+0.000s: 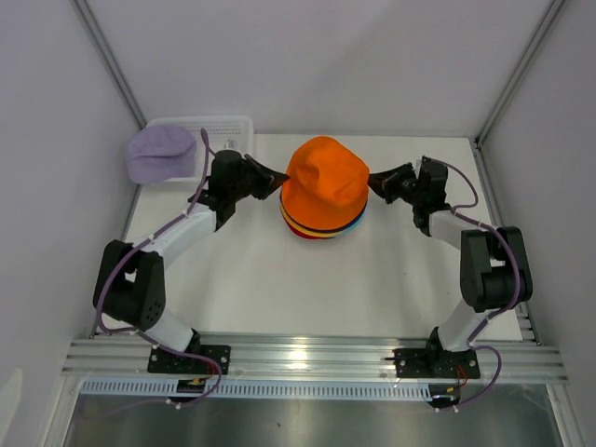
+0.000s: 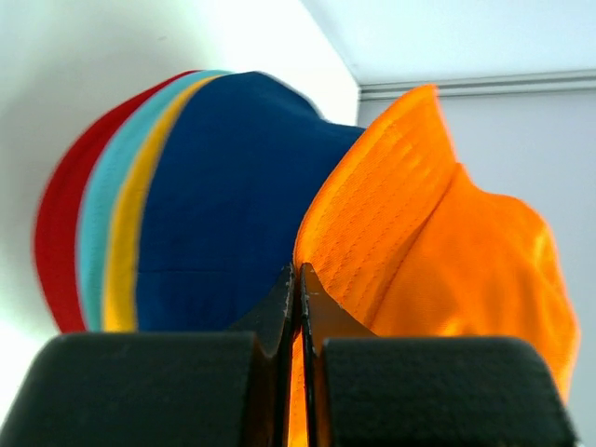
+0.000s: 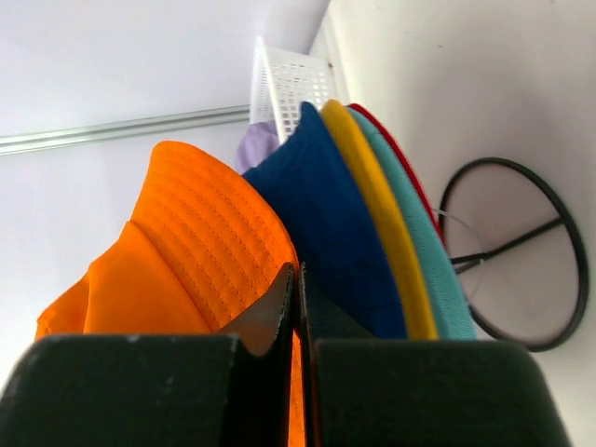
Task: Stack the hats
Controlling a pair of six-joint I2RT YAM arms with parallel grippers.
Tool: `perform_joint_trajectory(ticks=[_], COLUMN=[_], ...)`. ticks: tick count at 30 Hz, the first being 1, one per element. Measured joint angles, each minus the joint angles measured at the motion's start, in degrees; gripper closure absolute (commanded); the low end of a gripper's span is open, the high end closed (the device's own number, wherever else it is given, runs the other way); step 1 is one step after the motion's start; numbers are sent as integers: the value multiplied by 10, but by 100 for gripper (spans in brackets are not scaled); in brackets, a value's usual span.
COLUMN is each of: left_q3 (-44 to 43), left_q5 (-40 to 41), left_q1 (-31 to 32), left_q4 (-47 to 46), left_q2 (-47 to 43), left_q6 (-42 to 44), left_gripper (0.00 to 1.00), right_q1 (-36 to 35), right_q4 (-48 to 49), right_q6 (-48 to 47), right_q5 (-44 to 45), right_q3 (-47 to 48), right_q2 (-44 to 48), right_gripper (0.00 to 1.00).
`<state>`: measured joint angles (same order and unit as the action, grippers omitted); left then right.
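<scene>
An orange hat (image 1: 326,177) sits on top of a stack of hats (image 1: 321,229) in the middle of the table. Its brim is pinched on both sides: my left gripper (image 1: 279,179) is shut on the left edge and my right gripper (image 1: 373,183) is shut on the right edge. In the left wrist view, orange cloth (image 2: 438,242) shows between the closed left gripper (image 2: 300,272), with navy (image 2: 233,186), yellow (image 2: 128,242), teal (image 2: 98,219) and red (image 2: 56,233) hats beneath. The right gripper (image 3: 298,272) likewise clamps the orange brim (image 3: 196,242). A lavender hat (image 1: 160,154) lies at the back left.
A white lattice basket (image 1: 223,126) stands at the back left corner, with the lavender hat against its left end. A black wire frame (image 3: 521,251) rests on the table under the stack. White walls close in the sides and back.
</scene>
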<state>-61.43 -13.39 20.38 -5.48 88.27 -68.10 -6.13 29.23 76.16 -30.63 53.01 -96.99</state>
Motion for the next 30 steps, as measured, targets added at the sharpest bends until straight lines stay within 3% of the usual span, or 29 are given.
perform_joint_trajectory(ticks=[24,30], left_q3=[12,17], left_q5=[33,24], left_q1=[0,0], left_q4=[-29,-49], left_q2=[74,76], left_q6=[9,56], left_gripper=[99,99], right_q1=[-17,-21], right_q4=[-46,-79], right_q6=[-134,-179], right_q5=[25,23], right_q3=[14,42], right_q2=[-19,-30], right_gripper=[100,100])
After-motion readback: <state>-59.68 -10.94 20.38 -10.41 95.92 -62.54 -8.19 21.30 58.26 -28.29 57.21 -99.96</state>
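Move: Each hand holds one side of the orange hat's brim, with the blue-topped stack of hats between and beneath them. From the left hand, the stack's middle is about 9 cm right, 2 cm back and 7 cm below. The white basket lies roughly 22 cm left and 7 cm ahead, with the lilac hat 32 cm left and 6 cm ahead. From the right hand, the stack is about 11 cm left, 2 cm back and 5 cm below. Both hands, still pinching the orange brim, sink over the blue hat: left about 6 cm, right some 3.5. ##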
